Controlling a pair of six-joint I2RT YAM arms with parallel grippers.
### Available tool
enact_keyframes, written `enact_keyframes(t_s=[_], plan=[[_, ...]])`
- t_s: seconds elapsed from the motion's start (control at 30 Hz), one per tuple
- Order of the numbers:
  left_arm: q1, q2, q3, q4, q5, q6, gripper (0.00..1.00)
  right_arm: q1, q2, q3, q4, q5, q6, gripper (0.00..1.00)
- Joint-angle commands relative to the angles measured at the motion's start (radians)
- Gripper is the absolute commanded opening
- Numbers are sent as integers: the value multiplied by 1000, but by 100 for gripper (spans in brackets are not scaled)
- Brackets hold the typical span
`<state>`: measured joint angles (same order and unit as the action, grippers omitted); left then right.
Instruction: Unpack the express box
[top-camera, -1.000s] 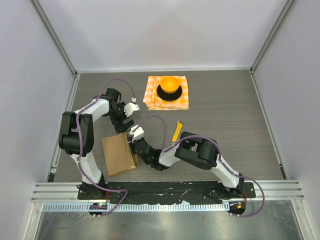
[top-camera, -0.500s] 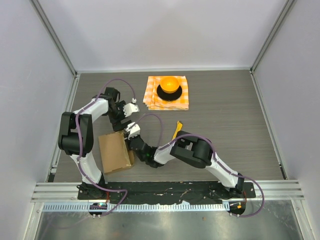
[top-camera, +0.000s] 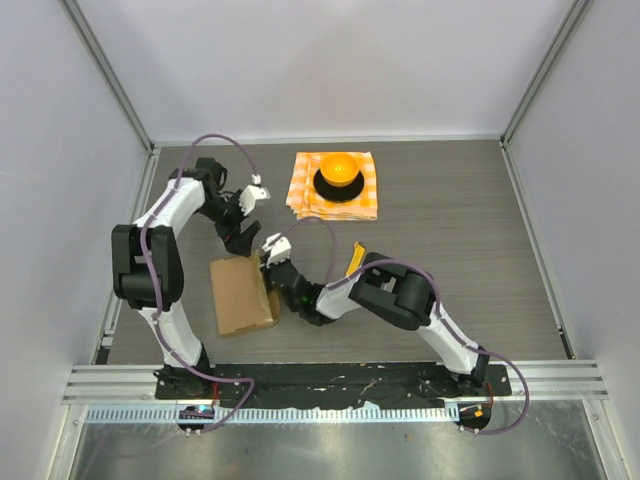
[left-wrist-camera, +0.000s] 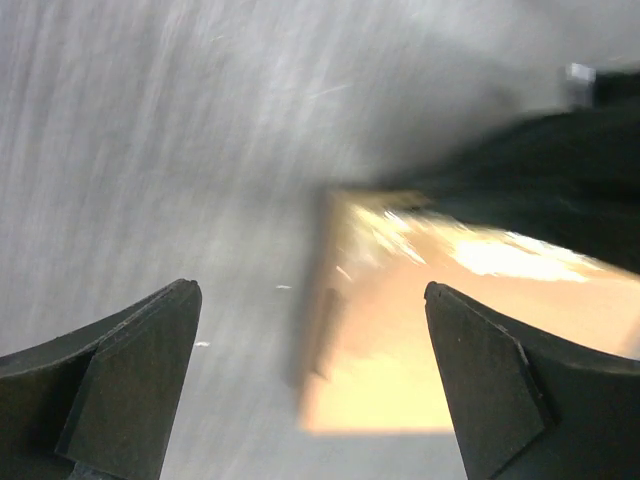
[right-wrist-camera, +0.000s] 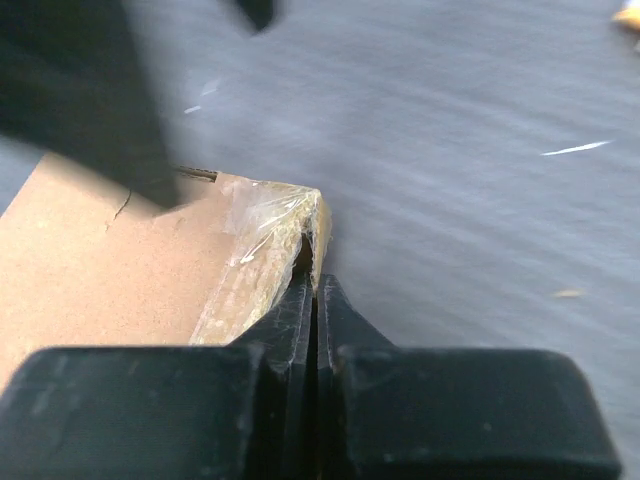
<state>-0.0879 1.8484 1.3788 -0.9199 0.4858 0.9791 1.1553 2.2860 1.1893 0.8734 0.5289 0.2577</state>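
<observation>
The express box (top-camera: 240, 297), flat plain brown cardboard, lies on the table at the near left. My right gripper (top-camera: 268, 268) is at its far right corner. In the right wrist view the right gripper (right-wrist-camera: 315, 283) is shut, pinching the thin taped cardboard edge of the express box (right-wrist-camera: 110, 260) at that corner. My left gripper (top-camera: 240, 222) hovers just beyond the box's far edge, not touching it. In the blurred left wrist view the left gripper (left-wrist-camera: 310, 290) is wide open and holds nothing, with the express box (left-wrist-camera: 420, 340) below and ahead of it.
An orange-checkered cloth (top-camera: 370, 190) lies at the back centre with an orange bowl on a black plate (top-camera: 338, 172) standing on it. A small yellow strip (top-camera: 353, 262) lies just beyond the right arm. Grey walls and metal rails enclose the table.
The right gripper has closed on the box's corner edge. The left gripper has risen. The box has shifted slightly right and away.
</observation>
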Motion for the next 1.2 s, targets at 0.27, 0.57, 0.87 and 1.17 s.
enact_keyframes(t_s=[0.27, 0.57, 0.87, 1.17], plan=[[80, -186, -147, -347, 60, -97, 99, -88, -136, -91, -113, 94, 44, 1], [83, -166, -226, -68, -42, -197, 100, -100, -66, -120, -62, -92, 201, 1], [83, -126, -222, 4, -107, -184, 100, -126, 15, -158, -25, -227, 390, 1], [83, -94, -299, 96, -171, -174, 100, -121, 26, -142, -100, -213, 394, 1]])
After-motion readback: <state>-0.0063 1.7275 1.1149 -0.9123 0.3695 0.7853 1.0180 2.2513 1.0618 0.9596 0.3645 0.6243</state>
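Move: The box's middle lies about 13 cm back from the left hand, roughly level with it sideways and some 6 cm below. The right fingers are already shut on the taped flap at the box's far right corner; from that hand the box's middle is about 9 cm back, 4 cm to the left and 2 cm lower. The yellow cutter lies some 23 cm to the right hand's right, about level with it in reach. Up about 5 cm and back, the left hand swings over the box, then sinks and comes forward again and left, fingers wide, ending low at the left long edge by the far left corner, seemingly touching it. The right hand, still pinching the taped corner, pulls right and forward, eases partly back left, sinks slightly, and tips and rolls some 20 degrees. ##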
